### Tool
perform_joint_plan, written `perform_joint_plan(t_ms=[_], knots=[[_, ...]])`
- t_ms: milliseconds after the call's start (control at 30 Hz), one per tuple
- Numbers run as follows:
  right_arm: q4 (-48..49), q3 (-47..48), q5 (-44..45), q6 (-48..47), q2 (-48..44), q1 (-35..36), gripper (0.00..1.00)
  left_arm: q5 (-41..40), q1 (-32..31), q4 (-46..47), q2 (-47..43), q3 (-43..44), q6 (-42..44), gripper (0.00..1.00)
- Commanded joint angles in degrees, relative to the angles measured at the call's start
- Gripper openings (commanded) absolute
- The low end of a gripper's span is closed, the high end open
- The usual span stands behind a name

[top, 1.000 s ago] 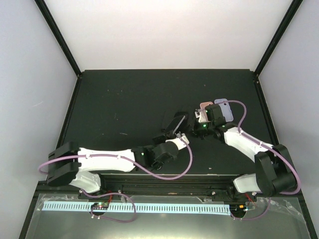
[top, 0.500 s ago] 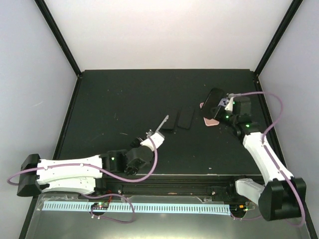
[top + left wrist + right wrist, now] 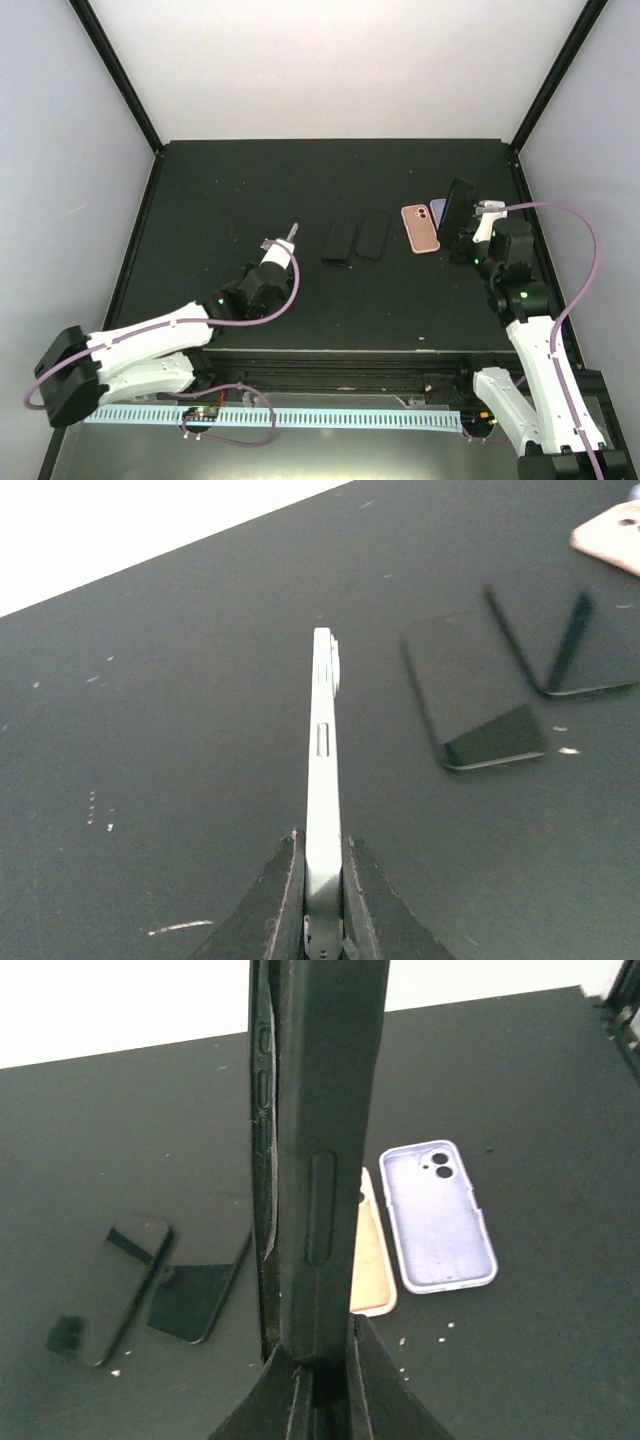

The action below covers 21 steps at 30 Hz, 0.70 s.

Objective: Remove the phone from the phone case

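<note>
A thin silver phone (image 3: 322, 750) stands edge-on, clamped between the fingers of my left gripper (image 3: 322, 875), which is shut on its lower end. From above, that phone (image 3: 291, 232) sticks out of the left gripper (image 3: 279, 245) at the table's left centre. My right gripper (image 3: 322, 1360) is shut on a black phone case (image 3: 318, 1130), held upright on its edge. In the top view the case (image 3: 459, 215) rises from the right gripper (image 3: 469, 240) near the right side. Phone and case are well apart.
Two dark phones (image 3: 340, 241) (image 3: 373, 235) lie flat side by side mid-table. A pink case (image 3: 419, 229) and a lavender case (image 3: 436, 209) lie just left of the held black case. The table's raised right edge (image 3: 527, 215) is close to the right arm.
The two arms have drawn apart. The left one pulled back and leftward with the silver phone. The right one swung to the right with the black case, past the pink and lavender cases.
</note>
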Motion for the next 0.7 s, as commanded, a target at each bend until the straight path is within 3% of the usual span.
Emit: perform_joint_plan(t_ms=[0, 167, 267, 367, 467, 667], knots=[[3.49, -0.45, 5.1, -4.24, 0.39, -0.53, 0.01, 4.47, 8.24, 16.08, 6.31, 0.54, 4.14, 0.02], [3.09, -0.65, -0.04, -5.69, 1.18, -0.54, 0.01, 2.17, 10.02, 25.45, 13.84, 2.92, 15.52, 0.01], [3.67, -1.24, 0.54, -6.3, 0.07, -0.55, 0.01, -1.05, 9.98, 24.89, 19.5, 5.71, 20.39, 0.02], [3.46, -0.47, 0.44, -6.47, 0.68, -0.54, 0.01, 1.46, 9.18, 23.26, 23.72, 8.85, 23.57, 0.02], [2.53, 0.19, -0.29, -7.19, 2.34, -0.55, 0.01, -4.95, 7.38, 20.69, 28.8, 12.7, 26.63, 0.01], [1.79, 0.16, -0.83, -7.4, 2.76, -0.53, 0.01, -10.7, 5.02, 24.25, 36.15, 14.97, 34.39, 0.02]])
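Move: The left hand still holds the freed phone; the bare spot where it seems headed is about 8 cm ahead, 5 cm right and 16 cm below. Near that spot lie the left phone, some 7 cm ahead and 13 cm right, and the second phone, about 8 cm ahead and 21 cm right. From the right hand, holding the black case, the pink case is roughly 10 cm ahead, 4 cm left, the purple case 12 cm ahead, 4 cm right, both 22 cm below. Left hand carries its phone about 9 cm forward and down, then right, rolling left side up 25 degrees. ##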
